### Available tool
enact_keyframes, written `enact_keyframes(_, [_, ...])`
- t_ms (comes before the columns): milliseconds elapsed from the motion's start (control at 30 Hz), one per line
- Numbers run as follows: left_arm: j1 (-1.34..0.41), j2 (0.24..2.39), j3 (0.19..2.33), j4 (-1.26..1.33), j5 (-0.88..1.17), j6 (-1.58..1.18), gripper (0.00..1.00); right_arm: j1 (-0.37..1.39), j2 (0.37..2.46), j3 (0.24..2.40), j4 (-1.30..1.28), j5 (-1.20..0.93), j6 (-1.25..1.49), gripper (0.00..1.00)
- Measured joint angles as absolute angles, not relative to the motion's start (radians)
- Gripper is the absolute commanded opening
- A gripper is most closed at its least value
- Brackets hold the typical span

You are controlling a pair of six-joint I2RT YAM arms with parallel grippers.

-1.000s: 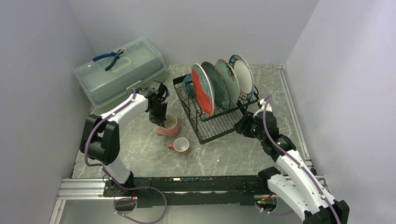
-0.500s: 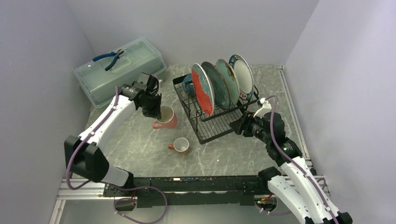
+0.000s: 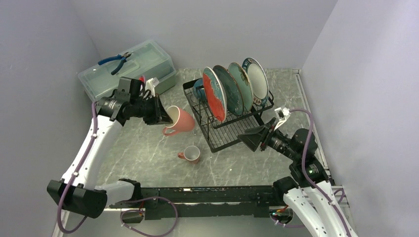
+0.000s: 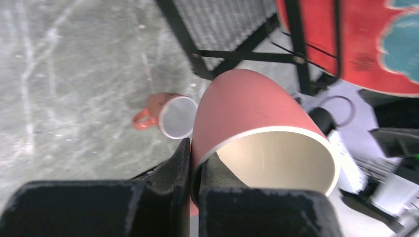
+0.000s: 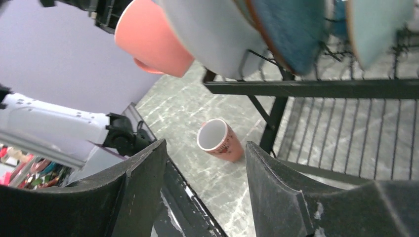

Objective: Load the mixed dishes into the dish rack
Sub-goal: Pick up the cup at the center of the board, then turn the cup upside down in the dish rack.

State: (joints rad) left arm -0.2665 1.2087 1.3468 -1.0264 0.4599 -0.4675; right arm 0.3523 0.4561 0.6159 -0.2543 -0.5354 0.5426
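Note:
My left gripper is shut on the rim of a pink mug. The mug hangs tilted above the table, just left of the black wire dish rack. In the left wrist view one finger lies inside the held mug and one outside. A second pink mug lies on the table in front of the rack. Red floral, teal, pale green and white plates stand in the rack. My right gripper is open and holds nothing at the rack's front right corner.
A translucent pale green lidded box sits at the back left with blue-handled pliers on its lid. A small blue bowl shows behind the red plate. Grey walls close in both sides, and the metal base rail runs along the near edge.
My left arm has lifted the pink mug off the table and tipped it on its side towards the rack. My right gripper has risen, its jaws wider.

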Motion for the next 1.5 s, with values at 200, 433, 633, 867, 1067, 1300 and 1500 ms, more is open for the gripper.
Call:
enact_keyframes(200, [-0.253,1.112,1.329,-0.947,0.649,-0.602,0.0,0.352,0.425,0.615,-0.117,-0.669,0.579,0.67])
enact_keyframes(433, [-0.25,0.972,1.228,-0.699,0.829,-0.855,0.0,0.37,0.485,0.619,0.071,-0.768,0.663,0.71])
enact_keyframes(633, [-0.25,0.916,1.147,-0.448,0.889,-1.062,0.0,0.435,0.585,0.688,0.193,-0.777,0.711,0.75])
enact_keyframes(867, [-0.25,0.894,1.082,-0.148,0.899,-1.269,0.0,0.569,0.702,0.773,0.331,-0.707,0.728,0.81])
enact_keyframes(1067, [-0.25,0.865,1.049,0.115,0.875,-1.426,0.0,0.707,0.832,0.892,0.388,-0.583,0.683,0.85])
enact_keyframes(1300, [-0.25,0.859,1.001,0.374,0.854,-1.583,0.0,0.807,0.985,1.002,0.482,-0.481,0.625,0.95])
enact_keyframes(1500, [-0.25,0.859,0.964,0.508,0.839,-1.669,0.0,0.864,1.125,1.115,0.581,-0.463,0.602,0.96])
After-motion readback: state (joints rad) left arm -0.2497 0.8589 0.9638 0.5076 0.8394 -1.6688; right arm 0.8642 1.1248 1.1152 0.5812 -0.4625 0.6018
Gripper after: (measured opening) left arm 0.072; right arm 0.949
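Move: The larger pink cup already hangs by its rim in the left gripper, its middle about 5 cm right of that hand and 3 cm lower; the open right gripper it is taken to is some 26 cm right, 6 cm nearer the base and about level. From the right hand, the cup is roughly 21 cm left, 6 ahead, 4 below; the small cup 19 left, 2 ahead, 24 below; the red plate 10 left, 18 ahead, 12 below. The larger cup, still pinched at its rim, is carried up some 24 cm and slightly back by the left hand, which rolls and tips up roughly 65 degrees to present the cup's base to the right gripper. The right hand rises about as far and swings some 16 cm left towards that base, turning left and tipping up while its fingers spread nearly fully. ##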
